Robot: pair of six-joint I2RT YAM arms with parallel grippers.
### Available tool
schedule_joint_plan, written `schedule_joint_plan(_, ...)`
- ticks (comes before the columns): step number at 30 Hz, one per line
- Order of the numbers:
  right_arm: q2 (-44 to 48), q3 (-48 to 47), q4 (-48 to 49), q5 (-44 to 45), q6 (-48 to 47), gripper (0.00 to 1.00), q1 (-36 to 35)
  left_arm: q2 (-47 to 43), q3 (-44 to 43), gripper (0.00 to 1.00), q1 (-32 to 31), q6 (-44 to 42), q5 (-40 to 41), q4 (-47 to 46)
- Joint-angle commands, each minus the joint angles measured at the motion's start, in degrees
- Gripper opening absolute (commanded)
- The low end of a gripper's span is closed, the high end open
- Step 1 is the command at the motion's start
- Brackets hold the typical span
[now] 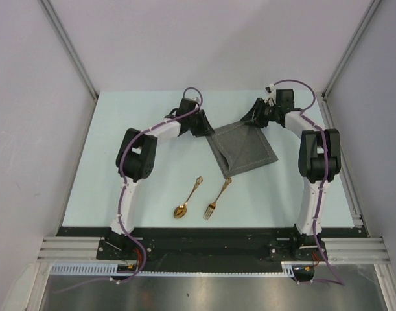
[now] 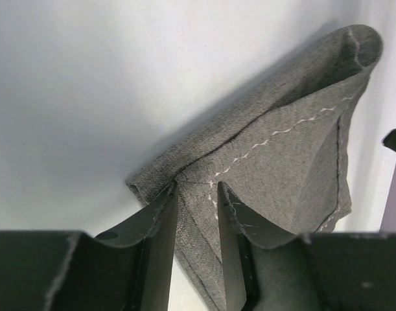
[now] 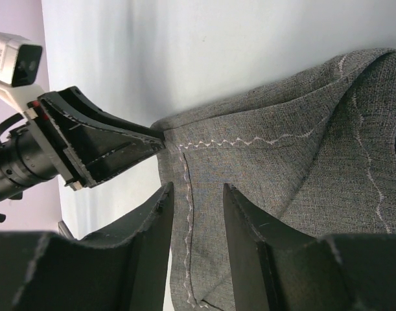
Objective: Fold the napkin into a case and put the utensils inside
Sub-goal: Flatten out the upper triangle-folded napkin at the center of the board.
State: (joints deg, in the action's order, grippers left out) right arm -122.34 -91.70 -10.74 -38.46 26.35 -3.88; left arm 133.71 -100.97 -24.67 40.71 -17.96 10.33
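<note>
The dark grey napkin (image 1: 246,150) lies folded and skewed at the back middle of the table, its layers puffed up loosely (image 2: 282,162). My left gripper (image 1: 209,129) is at its far-left corner, jaws apart around the hemmed edge (image 2: 196,188). Opposite it at the far edge, my right gripper (image 1: 249,122) also stands open, and the flat cloth (image 3: 282,175) shows in the gap (image 3: 198,189). In the right wrist view, the left gripper (image 3: 157,138) touches the napkin's corner. The gold spoon (image 1: 185,202) and gold fork (image 1: 217,197) lie side by side nearer the front, the fork's handle end at the cloth's near corner.
The pale table (image 1: 120,168) is framed by grey walls on both sides. A metal rail (image 1: 343,162) runs along its right edge. The arm bases sit on a black strip (image 1: 210,243) at the front.
</note>
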Motion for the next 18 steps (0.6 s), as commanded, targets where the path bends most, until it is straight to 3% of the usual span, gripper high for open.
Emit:
schedule_joint_plan(1,-0.6,-0.1,2.2,-1.2,0.5,0.41,0.5,1.0,-3.5,0.36,0.3,1.0,0.1,0.2)
schedule_joint_plan(11,-2.1,-0.8,2.9,-1.1,1.0,0.41,0.5,1.9,-3.7,0.35,0.7,1.2,-0.7,-0.5)
schedule_joint_plan(13,-2.5,-0.9,3.0,-1.0,1.1,0.41,0.6,2.0,-3.7,0.30,0.8,1.3,-1.5,-1.1)
schedule_joint_plan(16,-2.9,-1.5,2.9,-0.3,1.0,0.41,0.6,0.9,-3.4,0.12,0.8,1.0,-1.1,-1.2)
schedule_joint_plan(18,-2.8,-2.3,2.1,0.4,0.3,0.40,0.6,0.0,-2.7,0.06,0.9,0.2,-0.2,-1.2)
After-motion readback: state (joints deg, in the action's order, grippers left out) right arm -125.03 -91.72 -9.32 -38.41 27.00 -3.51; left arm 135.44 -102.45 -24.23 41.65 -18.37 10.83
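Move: The napkin's left corner, with the stitched tip of its upper layer, lies right at the left hand's half-open fingertips, only about 1 cm below and level with them otherwise. From that hand the napkin's middle is some 12 cm to the right and 7 cm back. The right hand hovers about 7 cm over the cloth: the far corner sits some 4 cm ahead and 4 cm to the right, the left corner about 12 cm to the left and 2 cm back. Down by barely 1 cm, the left hand settles its tips at the napkin's left corner, then stays and closes its fingers from about a third open to nearly shut, pinching the stitched tip of the upper layer. The right hand first waits almost still, then sinks about 2 cm towards the napkin's far part, fingers steady at a little under half open. ##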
